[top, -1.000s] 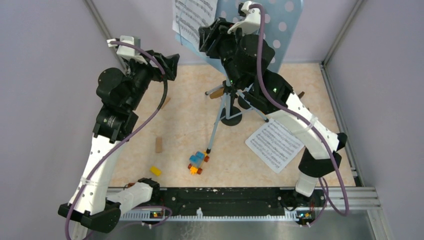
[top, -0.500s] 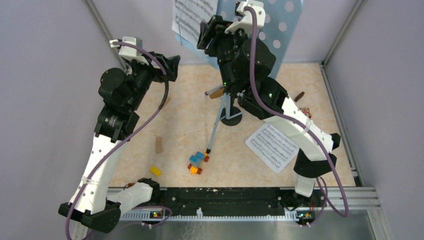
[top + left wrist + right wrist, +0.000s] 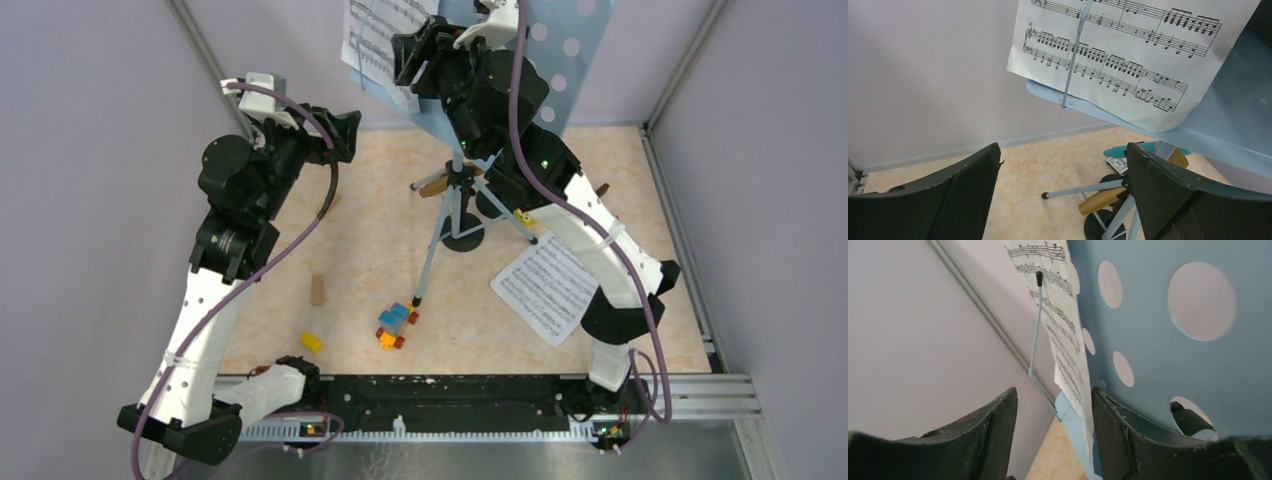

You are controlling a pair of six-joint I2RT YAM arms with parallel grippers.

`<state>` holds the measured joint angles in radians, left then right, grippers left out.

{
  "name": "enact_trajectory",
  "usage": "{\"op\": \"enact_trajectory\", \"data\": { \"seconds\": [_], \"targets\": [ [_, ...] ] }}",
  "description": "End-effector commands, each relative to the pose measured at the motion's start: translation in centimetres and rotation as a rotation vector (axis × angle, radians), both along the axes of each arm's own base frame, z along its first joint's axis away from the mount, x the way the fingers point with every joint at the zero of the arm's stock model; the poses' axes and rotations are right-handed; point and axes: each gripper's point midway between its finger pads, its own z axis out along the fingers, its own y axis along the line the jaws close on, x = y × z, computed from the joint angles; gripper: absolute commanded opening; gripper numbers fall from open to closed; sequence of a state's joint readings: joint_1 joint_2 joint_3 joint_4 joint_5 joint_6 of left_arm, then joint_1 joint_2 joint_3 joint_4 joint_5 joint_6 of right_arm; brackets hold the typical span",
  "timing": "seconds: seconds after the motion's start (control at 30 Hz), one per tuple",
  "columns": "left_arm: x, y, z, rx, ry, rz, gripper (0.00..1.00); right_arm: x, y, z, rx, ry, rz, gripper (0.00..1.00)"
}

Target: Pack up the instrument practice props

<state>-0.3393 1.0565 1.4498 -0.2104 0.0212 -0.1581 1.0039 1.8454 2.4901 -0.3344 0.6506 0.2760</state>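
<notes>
The pale-blue perforated music rack point(image 3: 570, 60) stands on its tripod legs point(image 3: 436, 245) at the back of the table. A white sheet-music page point(image 3: 372, 35) rests on it under a wire holder point(image 3: 1072, 65). My right gripper point(image 3: 408, 58) is raised at that page's lower edge and is open. In the right wrist view the page point(image 3: 1064, 340) and the rack's ledge point(image 3: 1072, 417) sit between the fingers, close to the right one. My left gripper point(image 3: 1063, 150) is wide open and holds nothing. A second page point(image 3: 550, 290) lies flat. Gold point(image 3: 1100, 200) and blue point(image 3: 1120, 150) microphones lie by a black round base point(image 3: 463, 238).
A small colourful toy-block car point(image 3: 397, 325) sits at the front centre, just past a tripod foot. A wooden block point(image 3: 318, 290) and a yellow block point(image 3: 311, 342) lie front left. Walls close in on three sides.
My right arm has lifted and reached farther back, bringing its gripper up to the page on the rack, and its jaws have widened a little. The left arm has stayed still.
</notes>
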Motion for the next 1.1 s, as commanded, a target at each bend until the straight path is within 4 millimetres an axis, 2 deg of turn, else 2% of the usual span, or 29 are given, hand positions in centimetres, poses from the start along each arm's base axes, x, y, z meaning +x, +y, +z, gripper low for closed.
{"op": "enact_trajectory", "data": {
  "seconds": [0.0, 0.2, 0.37, 0.6, 0.67, 0.73, 0.8, 0.87, 0.97, 1.07],
  "targets": [
    [0.0, 0.2, 1.5, -0.002, -0.047, 0.008, 0.99, 0.7, 1.8, 0.8, 0.064, -0.027, 0.117, 0.56],
    [0.1, 0.5, 2.1, 0.017, -0.076, 0.025, 0.99, 2.4, 2.0, 1.1, 0.095, -0.048, 0.149, 0.5],
    [-0.2, 1.4, 3.9, 0.022, -0.154, 0.069, 0.99, 3.7, 1.1, 1.7, 0.081, -0.092, 0.089, 0.43],
    [0.3, 1.6, 5.1, 0.017, -0.183, 0.088, 0.99, 4.0, 0.3, 2.2, 0.074, -0.118, 0.042, 0.42],
    [0.4, 1.7, 5.0, 0.012, -0.184, 0.094, 0.99, 4.0, 0.3, 2.4, 0.076, -0.129, 0.042, 0.36],
    [0.4, 1.7, 5.1, 0.007, -0.194, 0.096, 0.99, 3.9, 0.2, 2.7, 0.075, -0.137, 0.043, 0.25],
    [0.3, 1.6, 5.3, 0.007, -0.204, 0.087, 0.99, 3.8, 0.3, 2.7, 0.065, -0.143, 0.049, 0.09],
    [0.0, 1.1, 5.5, 0.014, -0.225, 0.061, 0.99, 3.7, 0.3, 2.7, 0.054, -0.147, 0.051, 0.0],
    [-0.7, -0.4, 6.5, 0.037, -0.291, -0.03, 0.99, 3.7, 0.2, 2.6, 0.036, -0.148, 0.046, 0.0],
    [-0.3, -1.9, 6.9, 0.071, -0.302, -0.12, 0.98, 3.7, 0.0, 2.4, 0.022, -0.148, 0.044, 0.0]
  ]
}}
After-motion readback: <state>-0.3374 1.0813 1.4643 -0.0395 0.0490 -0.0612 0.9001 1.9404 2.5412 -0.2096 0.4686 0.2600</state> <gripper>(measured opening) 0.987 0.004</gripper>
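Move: The right hand, half open, is just short of the remaining left-hand music sheet; that sheet's right edge is about 4 cm ahead, 1 cm left and 1 cm up. The page wire stands some 12 cm ahead, 6 cm left and 3 cm up, the bare dotted panel roughly 8 cm ahead, 15 cm right and 2 cm up. From the left hand the edge lies about 6 cm ahead, 13 cm right and 10 cm up. The right hand pinches the music sheet's right edge: it reaches forward about 4 cm, swinging 3 cm left with a slight dip, then coming back right and up, and only once settled shuts its half-open fingers completely. The left hand, wide open, rises about 4 cm towards the sheet's level, tipping its fingers up some 10 degrees. ##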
